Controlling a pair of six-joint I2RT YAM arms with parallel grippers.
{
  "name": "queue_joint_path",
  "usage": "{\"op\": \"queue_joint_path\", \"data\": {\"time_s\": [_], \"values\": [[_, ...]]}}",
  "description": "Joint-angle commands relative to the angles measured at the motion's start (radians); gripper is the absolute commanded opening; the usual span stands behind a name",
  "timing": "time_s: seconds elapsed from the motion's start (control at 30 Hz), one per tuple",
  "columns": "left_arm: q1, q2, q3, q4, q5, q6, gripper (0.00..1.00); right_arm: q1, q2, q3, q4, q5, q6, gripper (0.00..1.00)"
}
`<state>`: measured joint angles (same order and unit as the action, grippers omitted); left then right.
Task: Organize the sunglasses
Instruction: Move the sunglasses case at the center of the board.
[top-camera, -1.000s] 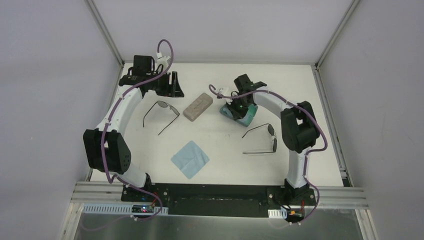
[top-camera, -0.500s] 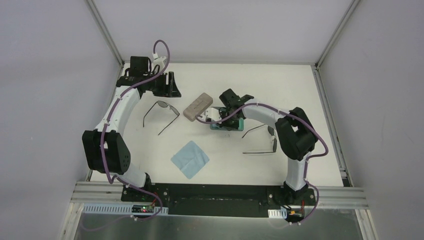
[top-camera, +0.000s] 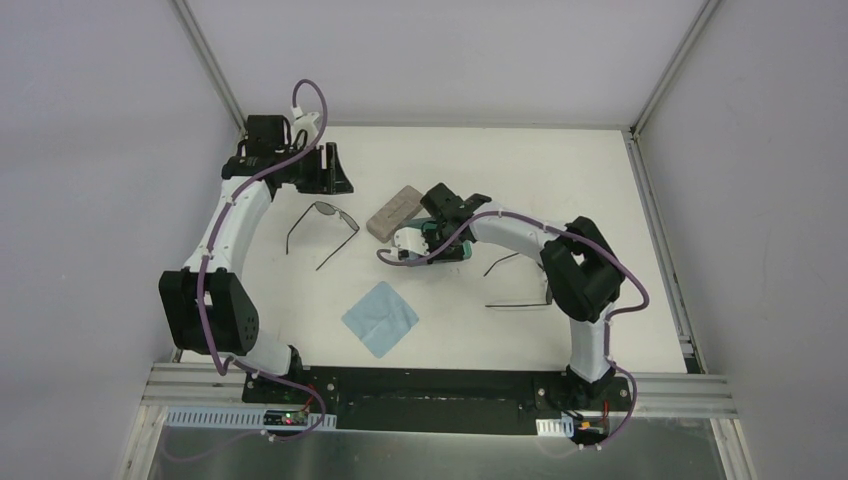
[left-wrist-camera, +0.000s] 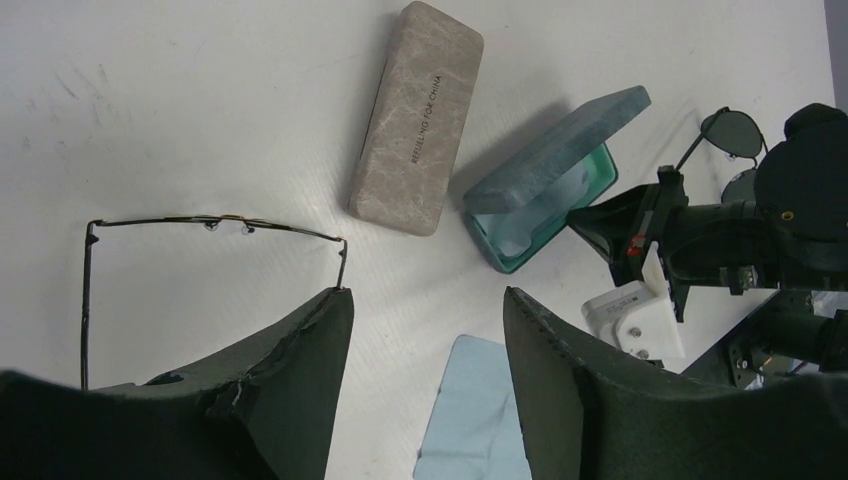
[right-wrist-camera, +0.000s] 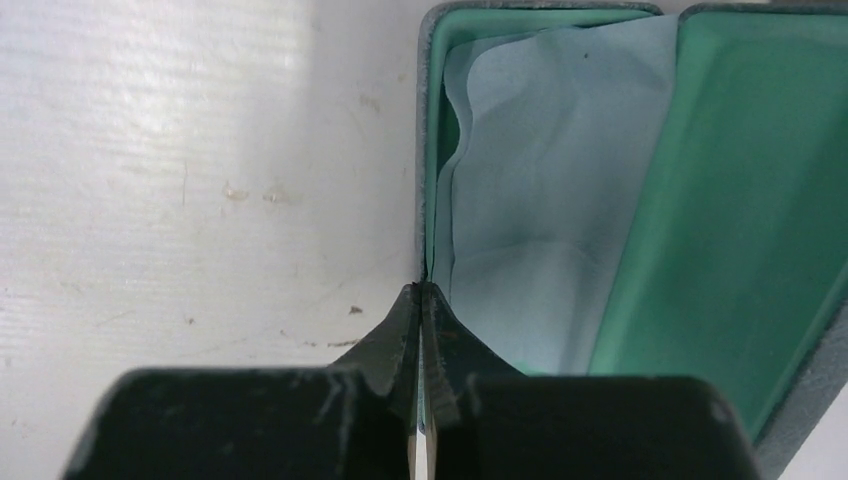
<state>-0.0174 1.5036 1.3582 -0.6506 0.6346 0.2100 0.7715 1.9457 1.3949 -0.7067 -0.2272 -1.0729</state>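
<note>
One pair of sunglasses (top-camera: 322, 214) lies open on the table at the left, just below my left gripper (top-camera: 336, 176). In the left wrist view that pair (left-wrist-camera: 215, 225) sits ahead of the left fingertip, and my left gripper (left-wrist-camera: 425, 295) is open and holds nothing. The other sunglasses (top-camera: 516, 304) lie at the right, partly under the right arm. My right gripper (right-wrist-camera: 422, 292) is shut on the rim of the open blue case (right-wrist-camera: 560, 200), which has a light blue cloth inside. The left wrist view shows this case (left-wrist-camera: 545, 185) with its lid up.
A closed beige case (top-camera: 393, 211) lies at an angle between the two grippers, close to the blue case. A light blue cloth (top-camera: 380, 318) lies flat nearer the arm bases. The metal frame posts stand at the table's far corners.
My right gripper has pulled the blue case leftward, toward the beige case and away from the right sunglasses. The left gripper has drifted slightly left and stayed open.
</note>
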Motion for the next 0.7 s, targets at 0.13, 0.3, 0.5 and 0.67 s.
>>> {"op": "queue_joint_path", "data": {"time_s": [0.13,0.3,0.5,0.67], "values": [[0.034,-0.046,-0.012,0.045,0.02,-0.025,0.59,0.044,0.056,0.137,0.035,-0.021,0.0,0.0],[0.034,-0.042,-0.01,0.048,0.032,-0.028,0.59,0.045,0.039,0.137,0.035,0.012,0.026,0.14],[0.034,-0.029,-0.004,0.058,0.045,-0.035,0.59,0.041,-0.07,0.131,0.035,-0.001,0.086,0.26],[0.034,-0.012,0.023,0.066,0.072,-0.036,0.58,0.032,-0.164,0.14,-0.011,-0.007,0.152,0.28]]}}
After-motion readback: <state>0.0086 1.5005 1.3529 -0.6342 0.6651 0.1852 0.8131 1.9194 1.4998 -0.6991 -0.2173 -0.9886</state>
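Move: The right hand's shut fingers are at the near long rim of the open teal case, whose tray middle lies about 3 cm ahead, 2 cm left and 1 cm below. The spot at the board's centre is some 5 cm left, 3 cm ahead; the taupe case about 10 cm ahead, 11 cm left; the blue cloth some 13 cm back, 15 cm left. From the left hand that centre spot lies roughly 20 cm right, 6 cm back and 20 cm below. Still holding the near rim of the open teal case, the right hand slides the case leftward about 3.5 cm and barely 1 cm forward, to the board's centre beside the near end of the taupe case. There it halts, spreads its fingers to about a quarter open so that they let go of the rim, then lifts nearly straight up by some 3.5 cm, fingertips still pointing down above the near edge. ##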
